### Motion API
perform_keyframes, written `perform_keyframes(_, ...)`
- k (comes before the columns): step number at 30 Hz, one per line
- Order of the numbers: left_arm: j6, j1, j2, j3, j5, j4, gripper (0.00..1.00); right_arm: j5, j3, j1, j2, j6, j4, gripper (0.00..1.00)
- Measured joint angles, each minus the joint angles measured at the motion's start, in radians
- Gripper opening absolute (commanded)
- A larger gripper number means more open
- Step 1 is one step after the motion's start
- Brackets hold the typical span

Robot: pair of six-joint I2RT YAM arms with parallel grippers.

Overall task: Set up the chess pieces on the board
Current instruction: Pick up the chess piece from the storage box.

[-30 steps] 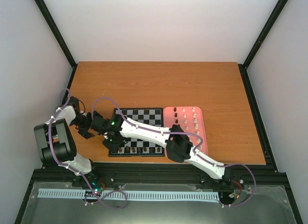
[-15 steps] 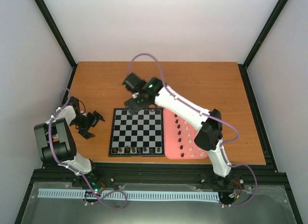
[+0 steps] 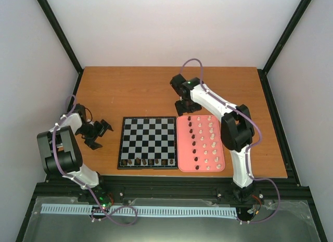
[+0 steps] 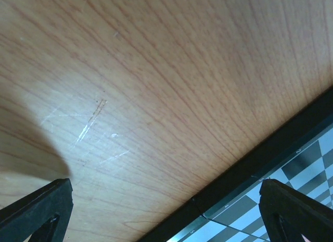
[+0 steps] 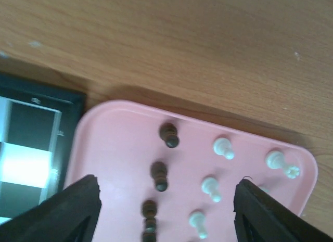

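Note:
The board [image 3: 151,138] lies mid-table with several dark chess pieces [image 3: 149,161] along its near row. Other dark pieces [image 3: 192,140] and cream-white pieces [image 3: 210,140] stand in columns on the pink tray [image 3: 183,148] to its right. My right gripper [image 3: 186,104] hovers over the tray's far end, open. In the right wrist view its fingers [image 5: 73,211] straddle dark pieces [image 5: 160,175] and white pieces [image 5: 210,186] without touching them. My left gripper [image 3: 99,132] rests open on the table left of the board. A board edge [image 4: 244,213] shows in its wrist view.
Black frame rails [image 3: 67,44] border the wooden table [image 3: 135,91] on both sides. The board's far right corner [image 5: 31,148] shows beside the tray rim [image 5: 104,109] in the right wrist view.
My right arm swung from the board's near left corner, over its far edge, to the far end of the pink tray. The left arm stayed put.

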Motion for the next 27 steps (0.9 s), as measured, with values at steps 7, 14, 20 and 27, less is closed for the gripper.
perform_keyframes(7,0.005,0.0,0.029,0.008,-0.005,-0.001,1.0,-0.062,-0.114,-0.07,0.0,-0.019,0.048,0.49)
perform_keyframes(14,0.006,0.0,0.036,0.015,-0.008,-0.002,1.0,-0.116,-0.126,-0.074,0.011,-0.039,0.083,0.38)
perform_keyframes(20,0.008,0.0,0.036,0.016,-0.013,-0.002,1.0,-0.133,-0.126,-0.076,0.058,-0.046,0.097,0.37)
perform_keyframes(27,0.01,0.0,0.036,0.016,-0.016,-0.002,1.0,-0.141,-0.126,-0.081,0.068,-0.046,0.11,0.35)
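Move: My empty right hand hovers above the far end of the pink storage box. The farthest dark piece is about 9 cm below me and 2 cm to my right, neither ahead nor back. The next dark piece stands about 3 cm nearer my base than that one, the farthest white piece about 4 cm to its right, and the chessboard's far right corner about 6 cm to its left. From my left hand the farthest dark piece lies some 38 cm right and 9 cm ahead. I sink my right hand about 6.5 cm towards the farthest dark piece in the storage box, sliding some 2.5 cm right early on and easing about 1 cm back left, then going straight down. On the way I draw the fingers from three-quarters open to just over a third and tip them about 10 degrees closer to vertical, stopping above the pieces. ##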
